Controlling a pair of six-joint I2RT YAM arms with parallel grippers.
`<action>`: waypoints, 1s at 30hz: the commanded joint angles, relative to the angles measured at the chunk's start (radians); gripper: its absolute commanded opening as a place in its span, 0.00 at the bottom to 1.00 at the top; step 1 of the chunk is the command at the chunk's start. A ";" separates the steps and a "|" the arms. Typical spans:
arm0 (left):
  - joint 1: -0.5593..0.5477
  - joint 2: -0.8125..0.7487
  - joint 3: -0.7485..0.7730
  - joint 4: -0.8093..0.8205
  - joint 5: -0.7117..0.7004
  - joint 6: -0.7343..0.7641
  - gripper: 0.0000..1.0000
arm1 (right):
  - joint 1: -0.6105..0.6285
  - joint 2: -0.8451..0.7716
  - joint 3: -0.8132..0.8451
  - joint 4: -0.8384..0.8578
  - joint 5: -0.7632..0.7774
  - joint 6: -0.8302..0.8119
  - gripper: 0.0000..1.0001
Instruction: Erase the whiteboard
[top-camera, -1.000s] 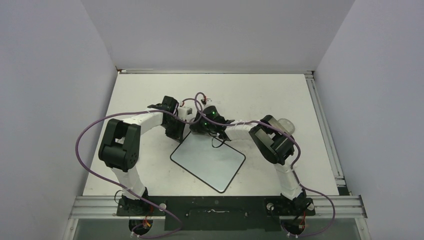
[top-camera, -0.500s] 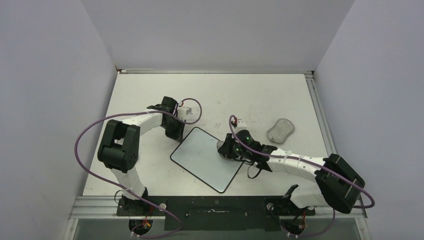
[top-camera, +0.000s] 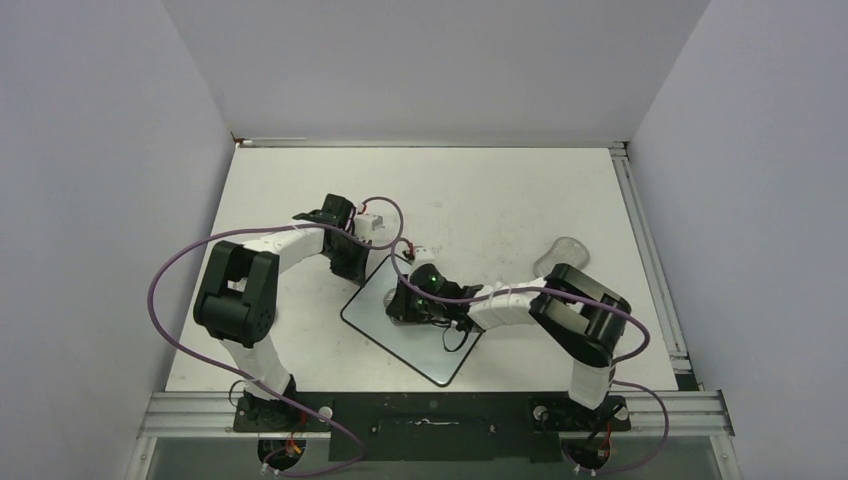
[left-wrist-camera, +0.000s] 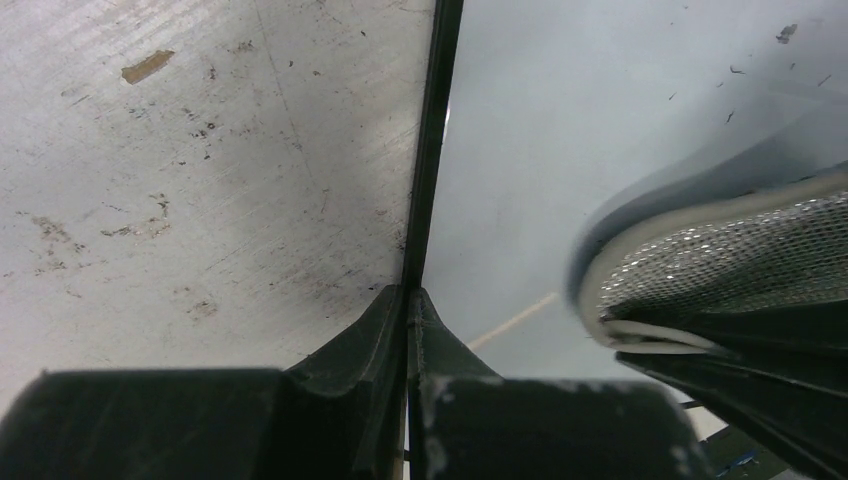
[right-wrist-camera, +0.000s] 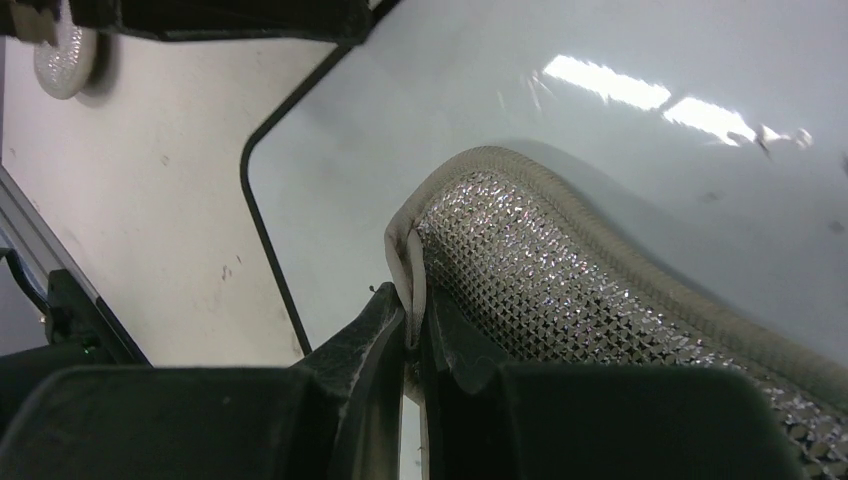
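The whiteboard (top-camera: 445, 345) lies flat and skewed on the table, white with a thin black rim. My left gripper (top-camera: 352, 263) is shut, its tips resting on the rim at the board's far left edge; the left wrist view shows the left gripper (left-wrist-camera: 408, 296) right at the black rim (left-wrist-camera: 437, 130). My right gripper (top-camera: 405, 303) is shut on the edge of a silver mesh pad (right-wrist-camera: 560, 270), which lies against the whiteboard (right-wrist-camera: 480, 90) near its left corner. The pad (left-wrist-camera: 720, 260) also shows in the left wrist view. A few small dark specks (left-wrist-camera: 733, 70) mark the board.
A grey peanut-shaped lump (top-camera: 560, 247) lies on the table to the right, partly behind the right arm's elbow. Metal rails (top-camera: 655, 270) run along the table's right side and front. Walls close in on three sides.
The right gripper with the pad swept from the board's far corner to its right edge, then back across to the left part. The left arm has stayed put.
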 joint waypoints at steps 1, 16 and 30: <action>-0.005 0.020 -0.013 -0.031 -0.020 -0.006 0.00 | 0.012 0.060 0.077 0.006 -0.037 -0.030 0.05; -0.003 0.005 -0.019 -0.014 -0.072 -0.001 0.00 | 0.022 -0.714 -0.629 -0.049 -0.094 0.180 0.05; -0.012 0.014 -0.030 -0.025 -0.046 -0.007 0.00 | 0.008 0.125 -0.028 0.226 -0.266 0.040 0.05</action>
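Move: The right hand already pinches one end of the silver eraser on the whiteboard, its fingers slanting left and down. The board's near corner lies about 12 cm back and 10 cm to the right of it, 2 cm lower. The board's middle is about 5 cm to the right, level with it, and the left corner some 9 cm to the left. From the left hand, whose shut fingertips are on the board's far-left edge, the near corner lies about 18 cm back and 15 cm right. Keep the right gripper shut on the eraser. After a short nudge to the left, sweep it across the board at an even height, back and right towards the near corner, some 16 cm. There reverse and wipe forward and left about 12 cm, letting the wrist tilt some 15 degrees over the whole stroke. Hold the left fingertips still on the far-left frame edge. ##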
